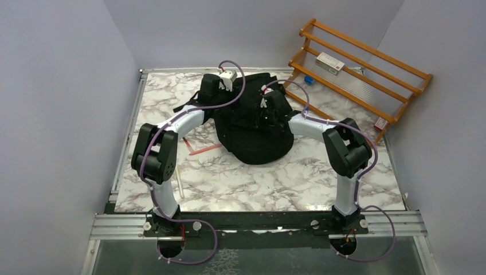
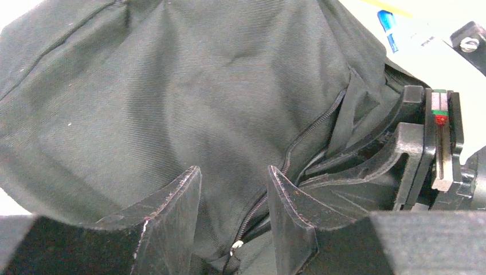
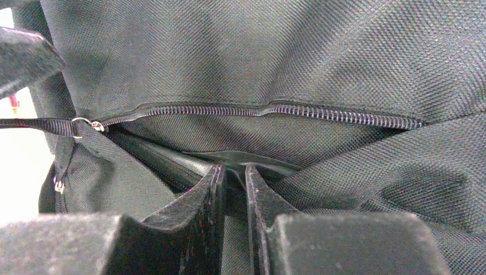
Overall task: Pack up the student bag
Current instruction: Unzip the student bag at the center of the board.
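Observation:
The student bag [image 1: 252, 140] is a big black fabric backpack lying at the back middle of the table. My left gripper [image 1: 215, 91] is at its upper left edge. In the left wrist view its jaws [image 2: 234, 172] stand half apart, with nothing between them, above the bag [image 2: 172, 86] fabric beside the zip [image 2: 309, 129]. My right gripper [image 1: 268, 112] sits on the bag's upper right. Its jaws [image 3: 234, 169] are almost together, closing on a dark fold of the bag [image 3: 286, 51] just below the parted zip [image 3: 258, 110].
A red pen [image 1: 203, 150] and a white stick [image 1: 180, 184] lie on the marble table left of the bag. A wooden rack [image 1: 367, 74] leans at the back right, with a white box [image 1: 329, 62] and a small blue item [image 1: 308, 79] on it.

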Controlling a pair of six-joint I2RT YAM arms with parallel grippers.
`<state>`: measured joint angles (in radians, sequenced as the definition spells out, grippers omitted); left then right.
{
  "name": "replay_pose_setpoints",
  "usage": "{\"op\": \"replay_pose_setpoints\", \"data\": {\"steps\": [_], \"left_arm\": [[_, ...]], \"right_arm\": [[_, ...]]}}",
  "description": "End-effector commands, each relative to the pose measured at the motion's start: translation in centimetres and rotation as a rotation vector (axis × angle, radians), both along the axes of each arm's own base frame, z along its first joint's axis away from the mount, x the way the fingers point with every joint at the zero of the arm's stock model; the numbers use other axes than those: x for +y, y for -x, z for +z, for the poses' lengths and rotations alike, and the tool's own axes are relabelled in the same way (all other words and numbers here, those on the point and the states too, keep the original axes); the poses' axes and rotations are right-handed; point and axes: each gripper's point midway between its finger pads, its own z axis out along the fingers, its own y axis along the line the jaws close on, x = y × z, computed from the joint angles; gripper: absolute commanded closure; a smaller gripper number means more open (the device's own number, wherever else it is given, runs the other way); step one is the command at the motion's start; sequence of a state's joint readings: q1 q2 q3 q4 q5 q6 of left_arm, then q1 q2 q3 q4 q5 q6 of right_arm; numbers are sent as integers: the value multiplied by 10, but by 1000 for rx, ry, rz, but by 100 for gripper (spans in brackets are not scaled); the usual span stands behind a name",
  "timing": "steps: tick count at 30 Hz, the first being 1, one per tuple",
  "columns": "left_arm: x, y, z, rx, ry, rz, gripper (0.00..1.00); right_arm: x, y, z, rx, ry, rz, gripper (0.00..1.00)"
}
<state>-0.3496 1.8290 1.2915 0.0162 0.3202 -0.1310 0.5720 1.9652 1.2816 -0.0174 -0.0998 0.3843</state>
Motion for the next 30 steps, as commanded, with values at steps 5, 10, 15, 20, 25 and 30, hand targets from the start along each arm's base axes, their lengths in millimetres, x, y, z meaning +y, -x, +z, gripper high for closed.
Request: {"op": "replay_pose_setpoints", "data": {"steps": [5,10,15,20,25,30], "left_arm": [[-27,7,-8,-81,-127,-106,52],[-29,15,-18,-137,-234,-156,46],[-21,12,-19,-213,-355,-138,26],[-7,4,-25,-262,-498,-89,26],[-3,-6,-26,-308,-587,-74,26],[-13,-10,-35,-317,-604,-100,26]], "right_arm": [[-13,22,-34,94,19,-16,77],[-14,28,-36,128,-60,-30,79],[-15,32,-38,158,-102,-34,80],[-15,33,-36,164,-119,-26,80],[-15,33,-34,170,-130,-27,80],[-16,33,-35,176,-133,-28,80]]}}
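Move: The zip pull lies at the near end of the bag's half-open zip, roughly 5 cm back from the left hand, about level with it sideways and some 8 cm below. The open mouth's middle is about 8 cm to that hand's right, level fore and aft, 8 cm down. From the right hand, with its fingertips at the mouth, the pull is some 10 cm to the left, 3 cm back and a touch higher. With the right fingers still dipped in the bag's open mouth, nearly shut, sinking only about 1 cm and rolling 10 degrees, the left hand works down towards the zip pull. It swings about 4 cm right and slightly back, then returns forward and left, ending 3.5 cm lower, rolled some 30 degrees left side up, its fingers spread much wider. ##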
